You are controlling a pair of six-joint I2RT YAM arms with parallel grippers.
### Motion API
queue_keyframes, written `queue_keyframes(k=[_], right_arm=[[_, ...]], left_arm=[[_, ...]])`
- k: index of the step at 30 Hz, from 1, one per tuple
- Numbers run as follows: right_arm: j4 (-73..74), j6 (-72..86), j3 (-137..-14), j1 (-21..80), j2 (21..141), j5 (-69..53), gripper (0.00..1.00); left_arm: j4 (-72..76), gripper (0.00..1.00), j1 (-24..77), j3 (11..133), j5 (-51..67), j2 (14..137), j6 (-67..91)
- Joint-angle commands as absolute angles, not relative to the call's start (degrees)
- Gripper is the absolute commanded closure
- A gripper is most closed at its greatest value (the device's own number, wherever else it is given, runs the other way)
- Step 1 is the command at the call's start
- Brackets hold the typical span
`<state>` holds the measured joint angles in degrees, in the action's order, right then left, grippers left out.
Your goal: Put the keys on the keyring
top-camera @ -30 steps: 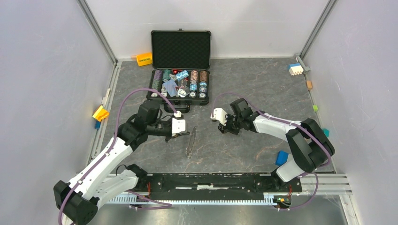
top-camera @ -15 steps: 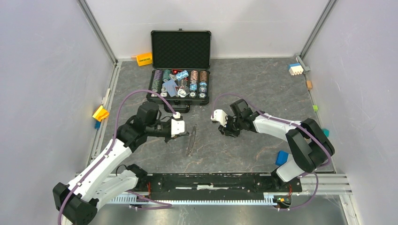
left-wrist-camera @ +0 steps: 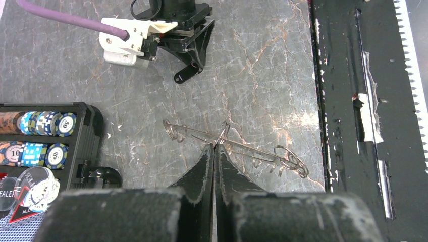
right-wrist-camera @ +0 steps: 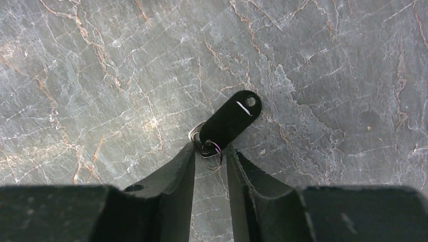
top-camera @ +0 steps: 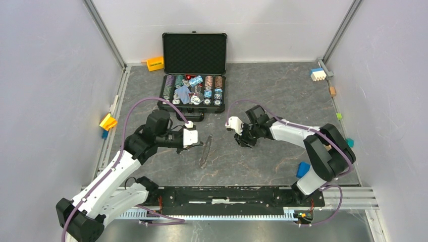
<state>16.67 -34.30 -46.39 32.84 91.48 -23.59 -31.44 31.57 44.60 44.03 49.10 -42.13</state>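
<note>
The keyring (top-camera: 204, 150) is a thin silver wire ring standing on edge at the table's middle. Smaller rings hang on the keyring (left-wrist-camera: 246, 146) in the left wrist view. My left gripper (top-camera: 198, 144) is shut on its wire, with the fingertips meeting at my left gripper (left-wrist-camera: 216, 146). One of the keys (right-wrist-camera: 229, 118), a small black oblong piece with little silver rings at its near end, lies flat on the table. My right gripper (right-wrist-camera: 211, 148) stands open, its jaws on either side of those little rings. From above, my right gripper (top-camera: 244, 140) is right of the keyring.
An open black case (top-camera: 194, 103) with poker chips stands behind the grippers. Small blocks lie around the edges: orange (top-camera: 155, 63), yellow (top-camera: 108, 121), blue (top-camera: 303, 169), white and blue (top-camera: 317, 74). A black rail (top-camera: 227, 194) runs along the near edge.
The right gripper's jaws have opened and it has shifted slightly left and toward the keyring. The left gripper keeps its hold and has barely moved.
</note>
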Motion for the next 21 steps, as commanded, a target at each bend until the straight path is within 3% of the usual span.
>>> queue_keyframes(k=[1, 11, 21], right_arm=[[17.69, -34.24, -48.25, 32.43, 92.38, -24.18, 0.67], [19.19, -34.85, -48.42, 31.91, 91.52, -25.12, 0.87], [19.8, -35.29, -49.22, 31.78, 91.14, -26.46, 1.0]], left_arm=[[-28.96, 0.98, 31.38, 44.47, 45.62, 47.97, -40.57], [-28.92, 0.98, 31.38, 44.3, 45.27, 47.79, -40.61], [-28.92, 0.98, 31.38, 44.21, 44.91, 47.81, -40.91]])
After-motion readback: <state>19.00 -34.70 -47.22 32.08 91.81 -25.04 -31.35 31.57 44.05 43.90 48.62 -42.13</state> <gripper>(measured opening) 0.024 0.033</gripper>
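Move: Right between the right hand's parted finger pads sits the keys' small split ring; their black tag reaches away from it, its middle about 3 cm left and 1 cm ahead of the hand. The held keyring is about 15 cm left, 7 cm back and some 13 cm higher, and the chip case roughly 20 cm left and 19 cm ahead. From the left hand the split ring lies about 16 cm right, 7 cm ahead and 18 cm below. Closing from a bit over a third open to almost shut, the right fingers pinch the small split ring at the near end of the black tag. The hand stays low over the table meanwhile, easing back by only about half a centimetre, with its fingers still slanting down to the left. ##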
